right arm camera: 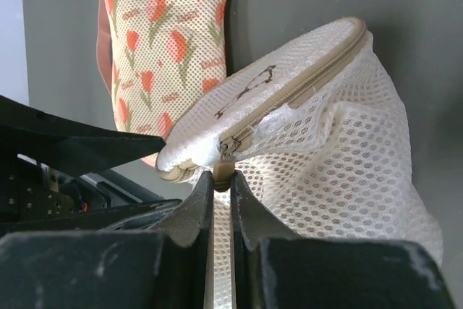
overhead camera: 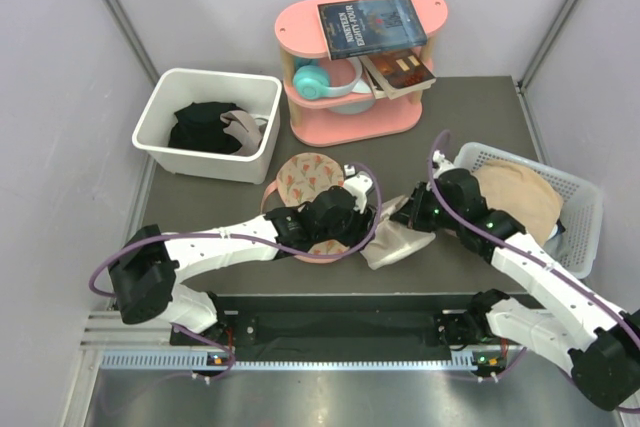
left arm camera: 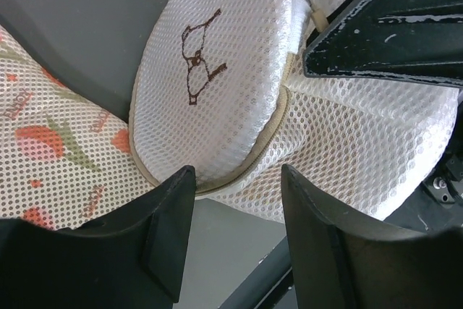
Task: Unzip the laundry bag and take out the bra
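The laundry bag point(overhead camera: 398, 244) is a cream-white mesh pouch held up over the dark table between my two grippers, its domed lid point(left arm camera: 217, 70) tilted up on edge. The zip runs round the rim point(right arm camera: 318, 77), and its small beige pull point(right arm camera: 223, 170) hangs at the near end. My right gripper point(right arm camera: 223, 179) is shut on that pull. The left gripper point(left arm camera: 237, 179) stands open just short of the bag's lower rim, with the bag's white mesh showing between its fingers. The bra is hidden.
A pink floral mesh piece point(overhead camera: 305, 182) lies flat just left of the bag. At the back left stands a white bin point(overhead camera: 165, 107) with black clothes, and to its right a pink shelf point(overhead camera: 300, 22) with books and headphones. A white basket point(overhead camera: 580, 192) on the right holds a beige garment.
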`<act>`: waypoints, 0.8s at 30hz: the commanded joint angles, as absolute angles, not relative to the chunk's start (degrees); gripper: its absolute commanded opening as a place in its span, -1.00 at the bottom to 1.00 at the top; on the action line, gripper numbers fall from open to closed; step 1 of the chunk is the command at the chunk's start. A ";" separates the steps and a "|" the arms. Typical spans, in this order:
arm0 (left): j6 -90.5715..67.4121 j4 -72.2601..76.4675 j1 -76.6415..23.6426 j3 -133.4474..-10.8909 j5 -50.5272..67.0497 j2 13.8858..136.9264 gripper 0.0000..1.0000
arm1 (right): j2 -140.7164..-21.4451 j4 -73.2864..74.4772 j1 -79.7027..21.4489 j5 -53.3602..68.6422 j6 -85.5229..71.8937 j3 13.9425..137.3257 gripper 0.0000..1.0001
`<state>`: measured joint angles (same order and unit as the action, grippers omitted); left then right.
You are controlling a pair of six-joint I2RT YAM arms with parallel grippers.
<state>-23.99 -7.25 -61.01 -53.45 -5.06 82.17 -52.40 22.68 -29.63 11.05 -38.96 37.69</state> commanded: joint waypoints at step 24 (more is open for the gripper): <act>-54.57 -19.09 -53.35 -59.07 -14.43 67.93 0.80 | -53.10 14.94 -30.76 6.33 -34.96 47.13 -1.00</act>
<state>-48.58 -21.43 -53.82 -62.22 -18.33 67.96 -57.41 18.50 -29.85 6.50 -33.50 52.97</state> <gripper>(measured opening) 0.896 0.042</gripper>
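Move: The laundry bag's zipper pull is already between the right hand's shut fingertips; the bag's middle lies some 5 cm below that hand, about 1 cm back and 1 cm left. From the left hand, at the bag's left end, the pull is roughly 5 cm right and 2 cm ahead. The floral pouch lies some 13 cm left of the left hand, 5 cm ahead and 8 cm down; the basket is about 28 cm right of the right hand and 1 cm ahead. The laundry bag is carried up by its zipper pull: the right fingers keep their pinch, rise about 10 cm and go forward about half as far, tipping upward. The left hand opens wide and backs off from the bag's left end, first easing forward, then climbing about 12 cm and swinging left, forward again towards the end, turning counter-clockwise. ##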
